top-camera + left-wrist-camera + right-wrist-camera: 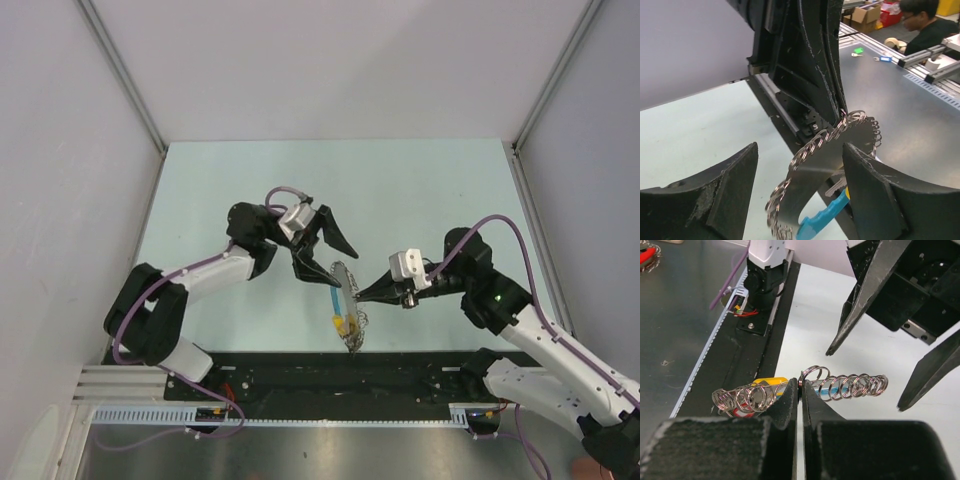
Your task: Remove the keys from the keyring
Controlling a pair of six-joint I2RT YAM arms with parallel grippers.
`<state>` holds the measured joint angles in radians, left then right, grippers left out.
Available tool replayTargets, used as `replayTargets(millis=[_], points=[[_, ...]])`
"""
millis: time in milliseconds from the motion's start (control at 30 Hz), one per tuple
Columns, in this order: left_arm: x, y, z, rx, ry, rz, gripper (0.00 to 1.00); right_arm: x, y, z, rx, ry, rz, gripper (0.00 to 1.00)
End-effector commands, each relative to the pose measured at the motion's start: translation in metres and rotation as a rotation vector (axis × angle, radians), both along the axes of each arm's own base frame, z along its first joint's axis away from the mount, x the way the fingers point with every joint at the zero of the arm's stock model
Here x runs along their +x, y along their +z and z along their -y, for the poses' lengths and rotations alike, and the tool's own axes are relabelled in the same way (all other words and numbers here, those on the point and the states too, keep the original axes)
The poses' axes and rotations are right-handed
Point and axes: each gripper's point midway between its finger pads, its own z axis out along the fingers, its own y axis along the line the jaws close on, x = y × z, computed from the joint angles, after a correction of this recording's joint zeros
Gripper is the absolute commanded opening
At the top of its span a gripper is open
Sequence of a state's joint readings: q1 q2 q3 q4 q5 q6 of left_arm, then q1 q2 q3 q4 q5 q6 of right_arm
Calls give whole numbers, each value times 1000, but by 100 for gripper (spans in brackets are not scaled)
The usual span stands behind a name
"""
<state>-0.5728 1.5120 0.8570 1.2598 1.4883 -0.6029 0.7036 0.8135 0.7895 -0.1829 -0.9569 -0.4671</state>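
Note:
The keyring [346, 297] is a silvery loop strung with many small wire rings, held on edge high above the table. My right gripper [358, 296] is shut on the keyring's rim; in the right wrist view its tips [800, 378] pinch one ring of the keyring [850, 385]. The keys hang at the lower end: a yellow-headed key [771, 383], a red-headed key [741, 410] and a silver key with a light-blue head [826, 217]. My left gripper [338, 268] is open and straddles the upper part of the keyring [816, 165], its right finger [875, 190] close beside the band.
The pale green table [400, 190] is walled in by grey panels on three sides. A black base rail [330, 375] runs along the near edge, directly under the hanging keys. The left arm's purple cable [285, 192] loops above its wrist.

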Motion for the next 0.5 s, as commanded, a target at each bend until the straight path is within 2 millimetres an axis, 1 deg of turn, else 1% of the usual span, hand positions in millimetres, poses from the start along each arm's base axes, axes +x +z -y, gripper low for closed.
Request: replayTargets(millis=[0, 100, 200, 300, 400, 433, 467], points=[[-39, -34, -17, 120, -237, 64, 72, -14, 33, 3, 68, 64, 94, 0], [-45, -42, -14, 135, -260, 39, 72, -22, 35, 5, 77, 99, 99, 0], [-49, -44, -8, 154, -290, 10, 70, -24, 32, 6, 68, 106, 93, 0], [-60, -50, -5, 182, -326, -26, 64, -21, 30, 8, 57, 85, 95, 0], [-68, -52, -8, 227, -338, -78, 49, -23, 31, 11, 54, 87, 107, 0], [-71, -51, -9, 237, -339, -91, 34, -22, 30, 12, 51, 83, 107, 0], [-72, -51, -11, 237, -339, -90, 26, -21, 28, 11, 46, 86, 100, 0]])
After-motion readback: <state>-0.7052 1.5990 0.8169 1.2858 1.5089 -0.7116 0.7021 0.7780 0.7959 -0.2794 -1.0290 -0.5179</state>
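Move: The keyring's middle lies about 6 cm back from the left hand, a centimetre to its right and some 4 cm below. The blue key hangs about 6 cm back, 2 cm left and 6 cm below that hand; the yellow key is about 10 cm back, a centimetre left and 7 cm below. The right hand already pinches the ring's edge, with the ring's middle roughly 2 cm left, 1 cm back and 2 cm below. Back and down, with a smaller drift to the right, the left hand goes about 6 cm in all to the keyring, tipping and turning some 15 degrees, clockwise in part. Late on, its wide-open fingers close to about half that gap around the ring's forward part. The right hand keeps its pinch on the edge and draws back about 2 cm. ##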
